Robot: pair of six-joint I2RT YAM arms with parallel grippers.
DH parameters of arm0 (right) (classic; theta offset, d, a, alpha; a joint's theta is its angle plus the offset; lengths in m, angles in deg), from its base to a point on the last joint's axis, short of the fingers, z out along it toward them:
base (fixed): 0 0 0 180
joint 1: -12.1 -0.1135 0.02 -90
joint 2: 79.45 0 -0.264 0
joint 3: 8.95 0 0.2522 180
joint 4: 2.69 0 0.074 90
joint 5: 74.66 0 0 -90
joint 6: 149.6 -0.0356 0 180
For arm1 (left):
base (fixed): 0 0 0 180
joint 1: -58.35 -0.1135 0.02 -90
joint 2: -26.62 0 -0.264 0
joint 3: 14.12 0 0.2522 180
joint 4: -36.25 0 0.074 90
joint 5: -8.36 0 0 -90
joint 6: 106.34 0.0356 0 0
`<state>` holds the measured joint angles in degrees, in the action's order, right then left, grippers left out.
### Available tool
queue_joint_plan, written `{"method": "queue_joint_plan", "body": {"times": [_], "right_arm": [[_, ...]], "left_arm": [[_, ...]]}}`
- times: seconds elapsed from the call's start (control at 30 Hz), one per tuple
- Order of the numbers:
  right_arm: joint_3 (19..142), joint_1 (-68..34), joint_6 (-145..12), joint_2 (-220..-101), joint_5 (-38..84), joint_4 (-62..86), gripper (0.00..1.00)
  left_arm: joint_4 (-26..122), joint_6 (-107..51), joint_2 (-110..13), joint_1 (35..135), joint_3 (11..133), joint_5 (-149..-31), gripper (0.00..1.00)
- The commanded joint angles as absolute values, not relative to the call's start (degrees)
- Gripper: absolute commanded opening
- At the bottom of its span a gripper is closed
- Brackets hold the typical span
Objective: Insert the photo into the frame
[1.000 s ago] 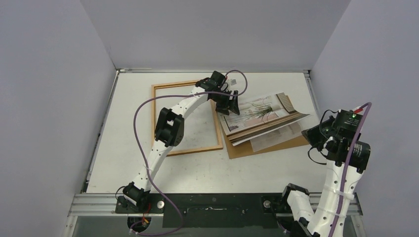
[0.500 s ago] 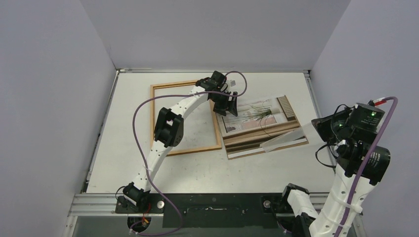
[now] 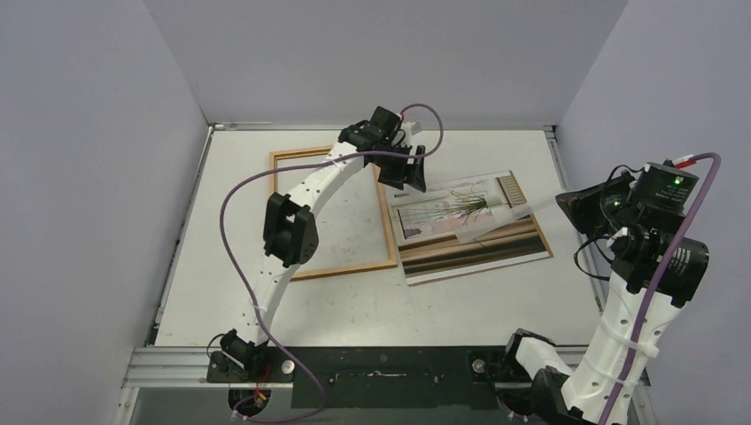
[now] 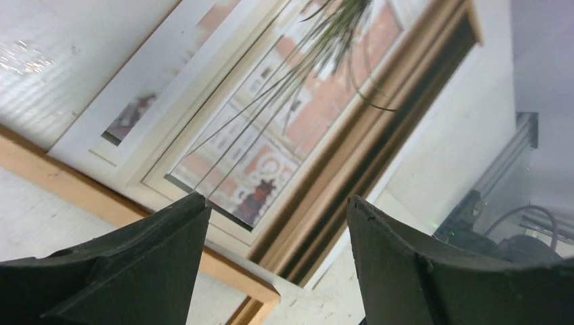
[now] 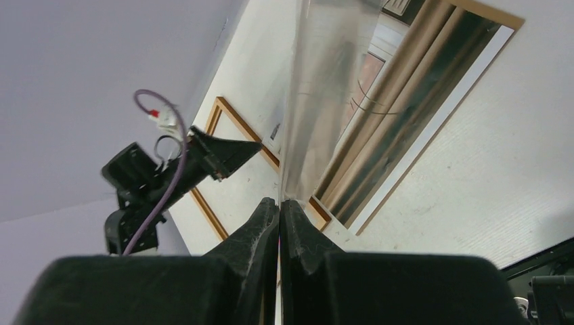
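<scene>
The photo (image 3: 443,252) lies flat, picture up, on the table right of the frame (image 3: 332,268), its left edge at the frame's right rail. The left wrist view shows the plant print (image 4: 271,122) and the frame's near corner (image 4: 257,284) below open fingers. My left gripper (image 3: 409,173) hovers open over the photo's far-left corner, holding nothing. My right gripper (image 3: 567,202) is raised at the right, shut on the edge of a thin clear sheet (image 3: 509,217) that slopes down onto the photo. The right wrist view shows this sheet (image 5: 325,101) edge-on above the shut gripper (image 5: 279,202).
A thin brown edge (image 3: 542,237) shows under the photo's right side. Grey walls close in the table on three sides. The left arm's purple cable (image 3: 239,221) loops over the frame's left part. Bare white tabletop (image 3: 354,305) lies in front of the frame and photo.
My right gripper has risen, still holding the clear sheet. The photo, curled up before, now lies flat. My left gripper has risen too.
</scene>
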<state>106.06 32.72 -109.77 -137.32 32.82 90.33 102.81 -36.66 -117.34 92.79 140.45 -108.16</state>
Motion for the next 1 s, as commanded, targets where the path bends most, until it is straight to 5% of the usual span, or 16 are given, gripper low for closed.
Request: {"method": "queue_joint_plan", "body": {"times": [0.0,0.4,0.57,0.8,0.97], "right_arm": [[106.4,32.9,-110.3,-141.1,35.0,86.2,0.00],[111.7,32.5,-112.1,-152.1,33.8,93.2,0.00],[110.9,30.0,-113.4,-153.8,31.2,93.7,0.00],[109.5,24.9,-116.8,-154.1,27.6,91.4,0.00],[108.7,23.2,-117.4,-154.3,26.7,91.1,0.00]], "left_arm": [[100.5,-31.3,-103.9,91.3,138.7,-109.9,0.73],[71.2,-24.9,-78.1,91.2,107.6,-119.6,0.74],[48.6,-24.9,-66.2,96.2,90.8,-118.5,0.88],[54.4,-10.8,-65.4,108.0,92.4,-106.2,0.92],[52.6,-9.2,-64.5,110.4,89.7,-108.1,0.93]]}}
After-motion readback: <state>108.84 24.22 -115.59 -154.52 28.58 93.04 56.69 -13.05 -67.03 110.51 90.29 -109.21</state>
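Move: Behind, right of and above the left hand is the clear sheet, its middle about 16 cm back, 14 right and 10 up; the photo lies some 8 cm back and 14 right, 8 below, and the frame about 4 back and 20 left, equally low. The right hand already pinches the sheet's upper end; the sheet's middle hangs 5 cm ahead, 4 left and 17 below, with the photo 13 ahead, 5 left, 36 below. Rising off the stack, the left hand climbs about 24 cm, swings back some 17 cm and ends a little rightward, towards the hanging sheet near the right gripper; its fingers turn from slanting down to nearly level, pointing right, and open wider. The right hand keeps its pinch and carries the sheet forward about 6 cm and down nearly as much, fingertips tipping down. ##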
